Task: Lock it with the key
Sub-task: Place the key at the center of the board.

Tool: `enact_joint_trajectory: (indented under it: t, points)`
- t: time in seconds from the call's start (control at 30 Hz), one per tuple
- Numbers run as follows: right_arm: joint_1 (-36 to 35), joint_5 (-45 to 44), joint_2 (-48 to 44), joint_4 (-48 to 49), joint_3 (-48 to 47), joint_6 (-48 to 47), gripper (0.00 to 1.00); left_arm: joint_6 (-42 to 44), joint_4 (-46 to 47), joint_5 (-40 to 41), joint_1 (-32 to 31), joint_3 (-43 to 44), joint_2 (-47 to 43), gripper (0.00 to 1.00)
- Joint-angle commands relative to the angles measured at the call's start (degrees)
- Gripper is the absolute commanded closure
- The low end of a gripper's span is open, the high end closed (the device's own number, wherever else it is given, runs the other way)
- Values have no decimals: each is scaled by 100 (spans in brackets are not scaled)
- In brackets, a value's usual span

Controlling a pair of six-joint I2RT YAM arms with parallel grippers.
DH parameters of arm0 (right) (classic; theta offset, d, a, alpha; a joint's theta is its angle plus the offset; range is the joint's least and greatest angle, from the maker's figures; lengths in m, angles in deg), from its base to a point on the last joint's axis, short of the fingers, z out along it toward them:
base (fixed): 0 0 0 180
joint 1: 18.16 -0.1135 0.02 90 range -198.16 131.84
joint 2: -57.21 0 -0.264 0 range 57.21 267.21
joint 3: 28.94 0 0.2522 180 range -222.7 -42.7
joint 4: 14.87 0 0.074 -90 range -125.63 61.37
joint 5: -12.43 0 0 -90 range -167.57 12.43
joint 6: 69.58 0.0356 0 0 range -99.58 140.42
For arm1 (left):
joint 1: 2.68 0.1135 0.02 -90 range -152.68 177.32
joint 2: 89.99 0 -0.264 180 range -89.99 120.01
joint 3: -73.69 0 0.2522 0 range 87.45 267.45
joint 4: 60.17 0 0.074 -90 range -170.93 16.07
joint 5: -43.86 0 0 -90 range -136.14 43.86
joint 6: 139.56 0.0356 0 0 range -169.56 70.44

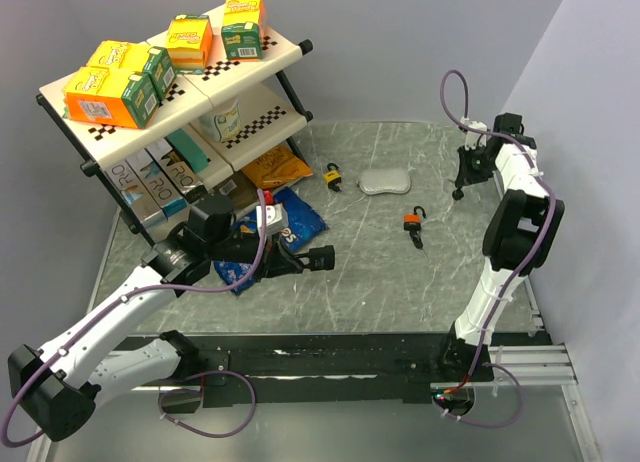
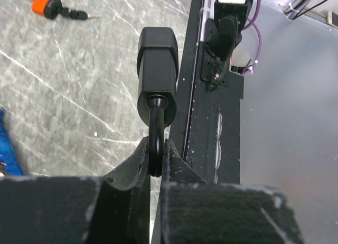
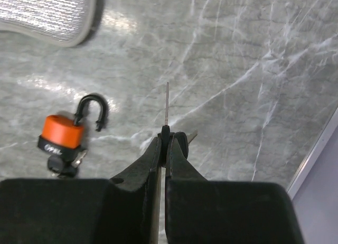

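Note:
My left gripper is shut on the dark shackle of the black padlock, whose body sticks out past the fingertips above the table. In the top view the left gripper holds that black padlock left of centre. My right gripper is shut on the black head of the key. The thin blade points straight out, and a second blade shows behind the fingers. In the top view the right gripper hangs at the back right, far from the left gripper.
An orange padlock with an open shackle and its own keys lies mid-table, and it also shows in the right wrist view. A yellow padlock and a grey pad lie at the back middle, and snack bags and a shelf rack of boxes stand at the back left.

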Motion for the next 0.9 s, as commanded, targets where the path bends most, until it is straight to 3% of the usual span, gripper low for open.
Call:
enact_joint_trajectory:
  t: [0.0, 0.6, 0.87]
  points:
    - [23, -329, 351, -95, -565, -130, 100, -58, 584, -87, 21, 17, -62, 99]
    - [277, -910, 801, -200, -285, -657, 100, 21, 523, -105, 30, -115, -88, 99]
    - [611, -927, -25, -69, 910, -1131, 100, 4, 602, -122, 30, -203, -132, 99]
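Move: The right hand, holding the key bunch, is about 10 cm above bare tabletop. The patch it heads for lies some 6 cm to its right and 3 cm back. On the table, the orange padlock is about 15 cm left and 6 cm back, and the gray tray some 24 cm left and 8 cm ahead. From the left hand, which holds the black padlock, that patch is roughly 52 cm right, 29 cm ahead and 25 cm below. Still pinching one key with its blade sticking out past the fingertips, the right hand brings the loose keys down until they seem to touch the tabletop. It sinks about 7 cm, shifting right some 5 cm away from the orange padlock and, late on, drawing back a few centimetres; the wrist tilts about 10 degrees. The left hand keeps its grip on the black padlock and sags 2 cm. ##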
